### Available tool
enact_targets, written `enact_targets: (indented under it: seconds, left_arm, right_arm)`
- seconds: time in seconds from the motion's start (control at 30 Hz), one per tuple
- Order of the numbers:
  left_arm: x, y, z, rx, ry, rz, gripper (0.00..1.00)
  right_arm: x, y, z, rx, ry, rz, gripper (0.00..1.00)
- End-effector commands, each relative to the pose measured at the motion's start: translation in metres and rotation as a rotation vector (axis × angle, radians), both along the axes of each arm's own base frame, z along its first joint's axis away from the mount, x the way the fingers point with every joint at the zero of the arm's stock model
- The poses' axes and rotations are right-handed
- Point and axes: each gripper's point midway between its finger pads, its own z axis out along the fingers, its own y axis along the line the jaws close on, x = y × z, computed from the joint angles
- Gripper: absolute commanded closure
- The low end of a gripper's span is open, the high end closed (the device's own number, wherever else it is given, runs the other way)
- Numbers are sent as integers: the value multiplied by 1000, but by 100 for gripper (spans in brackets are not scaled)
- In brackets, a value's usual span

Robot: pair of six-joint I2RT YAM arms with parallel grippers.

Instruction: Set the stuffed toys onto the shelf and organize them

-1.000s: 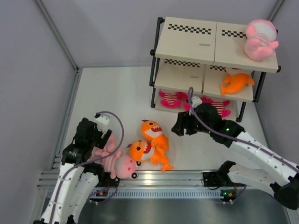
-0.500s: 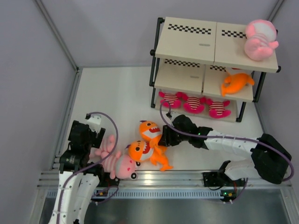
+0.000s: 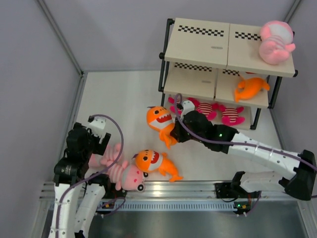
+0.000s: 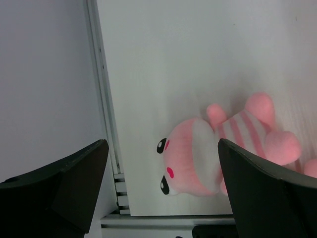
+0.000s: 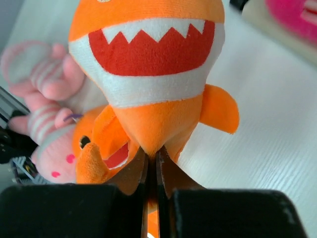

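Note:
My right gripper (image 3: pixel 173 133) (image 5: pixel 152 154) is shut on the lower body of an orange shark (image 3: pixel 160 120) (image 5: pixel 148 64), which hangs above the table in front of the shelf (image 3: pixel 213 45). A second orange shark (image 3: pixel 154 162) (image 5: pixel 97 145) lies near the front edge, touching a pale pink striped doll (image 3: pixel 122 173) (image 4: pixel 208 153). My left gripper (image 3: pixel 99 145) (image 4: pixel 161 148) stands open above that doll, not touching it. On the shelf sit a pink doll (image 3: pixel 275 41) on top, an orange shark (image 3: pixel 251 87) on the middle board and magenta creatures (image 3: pixel 206 110) on the bottom board.
The metal rail (image 3: pixel 198 187) runs along the table's front edge. Grey walls close in the left side (image 3: pixel 34 89) and the back. The shelf stands at the back right, with its top left board bare.
My right gripper has shut on the farther orange shark and carried it up and back toward the shelf. The left arm has drawn back slightly, still open.

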Motion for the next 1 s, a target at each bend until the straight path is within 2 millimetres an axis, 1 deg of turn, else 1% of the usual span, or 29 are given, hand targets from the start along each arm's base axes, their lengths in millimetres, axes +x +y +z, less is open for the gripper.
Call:
enact_targets:
  seconds: [0.0,0.03,0.07,0.1,0.13,0.17,0.23,0.27,0.3,0.33,0.37,0.43,0.5,0.57,0.6,0.67,0.7,0.73,0.77,0.8,0.87,0.9,0.97]
  left_arm:
    - [-3,-6,30,0,-32,-59,2]
    - [-4,-6,41,1,-53,-59,1]
    - [-6,-5,42,7,-44,-58,1]
    - [-7,-5,45,7,-48,-57,2]
    - [-8,-5,48,7,-53,-55,1]
    - [-9,-5,48,5,-50,-56,1]
    - [-10,-5,46,5,-46,-56,2]
    - [-10,-4,44,8,-42,-52,2]
    - [-11,-3,44,13,-42,-50,1]
    - [-11,-2,43,15,-38,-47,1]
    - [-11,-2,42,18,-36,-45,1]
    - [-11,-2,42,17,-37,-43,1]
    - [-11,-2,42,18,-36,-45,1]
    - [-11,-2,43,18,-41,-44,2]
    - [-11,-2,43,18,-41,-44,1]
    - [-11,-1,43,19,-38,-44,1]
    - [-11,-2,43,19,-39,-44,1]
    - [-12,-2,42,18,-38,-45,2]
    - [-11,-2,42,17,-39,-46,1]
    - [-11,-2,42,16,-39,-46,1]
    - [-11,-1,42,20,-38,-45,1]
    - [-11,-2,42,19,-38,-44,1]
    - [-11,-1,42,22,-36,-42,2]
  right_arm:
    - [13,-25,70,-39,-195,-71,100]
    - [17,-33,83,-49,-237,-97,100]
    - [17,-37,102,-41,-263,-109,100]
    - [17,-41,114,-28,-285,-120,100]
    - [21,-48,123,-39,-315,-150,100]
    - [23,-53,139,-21,-342,-170,100]
    - [27,-69,154,-35,-384,-226,100]
    - [29,-76,165,-32,-406,-253,100]
    - [30,-84,165,-64,-409,-272,100]
    - [34,-94,168,-91,-426,-321,100]
    - [36,-99,177,-91,-438,-348,100]
    - [42,-111,176,-144,-439,-387,100]
    - [50,-118,176,-156,-432,-421,100]
    - [57,-122,170,-160,-424,-440,100]
    - [65,-129,168,-156,-417,-464,100]
    - [77,-137,162,-135,-417,-504,100]
    - [88,-150,161,-132,-417,-559,100]
    - [93,-156,156,-137,-420,-584,100]
    - [101,-159,162,-105,-445,-617,100]
    - [109,-169,163,-107,-455,-660,100]
    - [119,-175,161,-123,-478,-691,100]
    - [129,-176,162,-127,-493,-714,100]
    - [139,-181,162,-152,-507,-735,100]
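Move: The right hand already holds an orange shark toy off the table. Its free spot on the middle shelf lies about 19 cm ahead, 18 cm right and 4 cm up. The shelved orange shark sits some 17 cm right of that spot; a red-striped toy on the bottom shelf is 15 cm ahead, 15 cm right and 11 cm below the hand; the last loose shark is 12 cm back, 7 cm left. From the left hand, the spot is roughly 55 cm right, 19 cm ahead. Still pinching the shark by its lower body, the right hand lifts it about 17 cm, bending right, then swings right and forward towards the middle shelf while sinking some 4 cm. The wrist turns about 40 degrees clockwise and tips up, so the fingers end facing the shelf. The open, empty left hand rises about 4 cm above the pink toys. ##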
